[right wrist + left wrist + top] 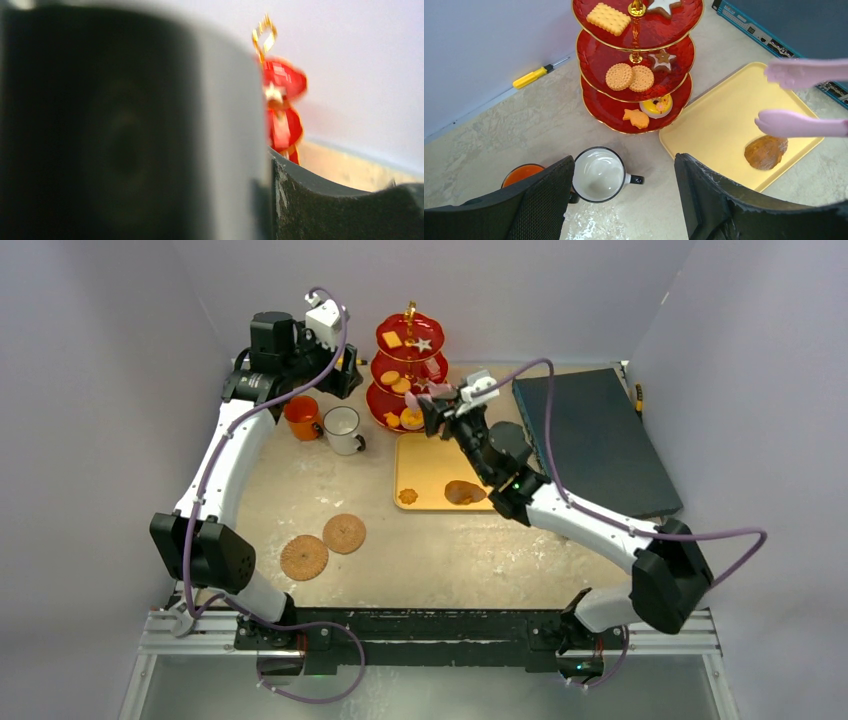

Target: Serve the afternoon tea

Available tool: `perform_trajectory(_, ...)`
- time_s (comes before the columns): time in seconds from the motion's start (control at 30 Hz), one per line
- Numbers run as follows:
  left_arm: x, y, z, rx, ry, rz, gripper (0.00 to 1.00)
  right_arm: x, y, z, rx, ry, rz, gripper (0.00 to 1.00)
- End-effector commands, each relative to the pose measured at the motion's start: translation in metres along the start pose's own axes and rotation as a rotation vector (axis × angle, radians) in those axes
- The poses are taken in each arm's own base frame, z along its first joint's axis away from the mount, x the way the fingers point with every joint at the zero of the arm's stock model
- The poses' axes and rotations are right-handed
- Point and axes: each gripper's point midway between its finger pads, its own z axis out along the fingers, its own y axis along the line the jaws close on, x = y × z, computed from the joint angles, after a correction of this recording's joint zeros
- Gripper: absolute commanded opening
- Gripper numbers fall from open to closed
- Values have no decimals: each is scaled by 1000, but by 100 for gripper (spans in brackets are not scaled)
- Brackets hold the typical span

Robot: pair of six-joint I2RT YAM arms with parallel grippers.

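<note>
The red three-tier stand (410, 365) with a gold handle stands at the back and carries biscuits, star cookies and a small yellow pastry (657, 105). The orange mug (301, 417) and white mug (343, 429) stand left of it. My left gripper (624, 161) is open and empty, hovering high above the white mug (599, 173). My right gripper (443, 412) holds the tongs (150, 125). Their pink tips (799, 124) are spread above the yellow tray (719, 125), near a brown pastry (766, 151). A small star biscuit (407, 496) also lies on the tray.
Two round woven coasters (304, 557) (344, 533) lie at the front left. A dark flat box (595, 440) lies at the right. A yellow screwdriver (531, 76) lies by the back wall. The tongs block most of the right wrist view.
</note>
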Motion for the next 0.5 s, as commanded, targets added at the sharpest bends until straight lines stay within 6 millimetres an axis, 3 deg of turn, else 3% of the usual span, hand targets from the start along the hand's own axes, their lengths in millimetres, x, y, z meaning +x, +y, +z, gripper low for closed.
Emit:
perform_trajectory(0.0,-25,-6,-17,16,-81,6,72,37,-24,-47,90,122,41,63)
perform_trajectory(0.23,-23,-9,-18,32,-72,8,71,99,-41,-120,141,307,97,63)
perform_trajectory(0.47,-19,-12,-12,57,-64,3,70,135,-38,-148,116,417,103,64)
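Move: The right hand, already holding the tongs open, is high over the tray's far part. The roast drumstick on the tray lies about 7 cm nearer the base, 6 cm to the right and some 37 cm below. The small orange flower cookie is about 8 cm back and 4 cm left, just as low; the red tiered stand's middle is roughly 11 cm ahead, 3 cm left and 20 cm lower. From the left hand the drumstick lies some 12 cm back, 25 cm right and 30 cm below. Down first and foremost, about 16 cm, the right hand carries the tongs away from the tiered stand towards the drumstick on the tray, drifting some 7 cm right and 6 cm back and easing off near the end. The wrist tips down by over 20 degrees, lowering the tong tips, while the fingers keep their hold with the tongs still open. ##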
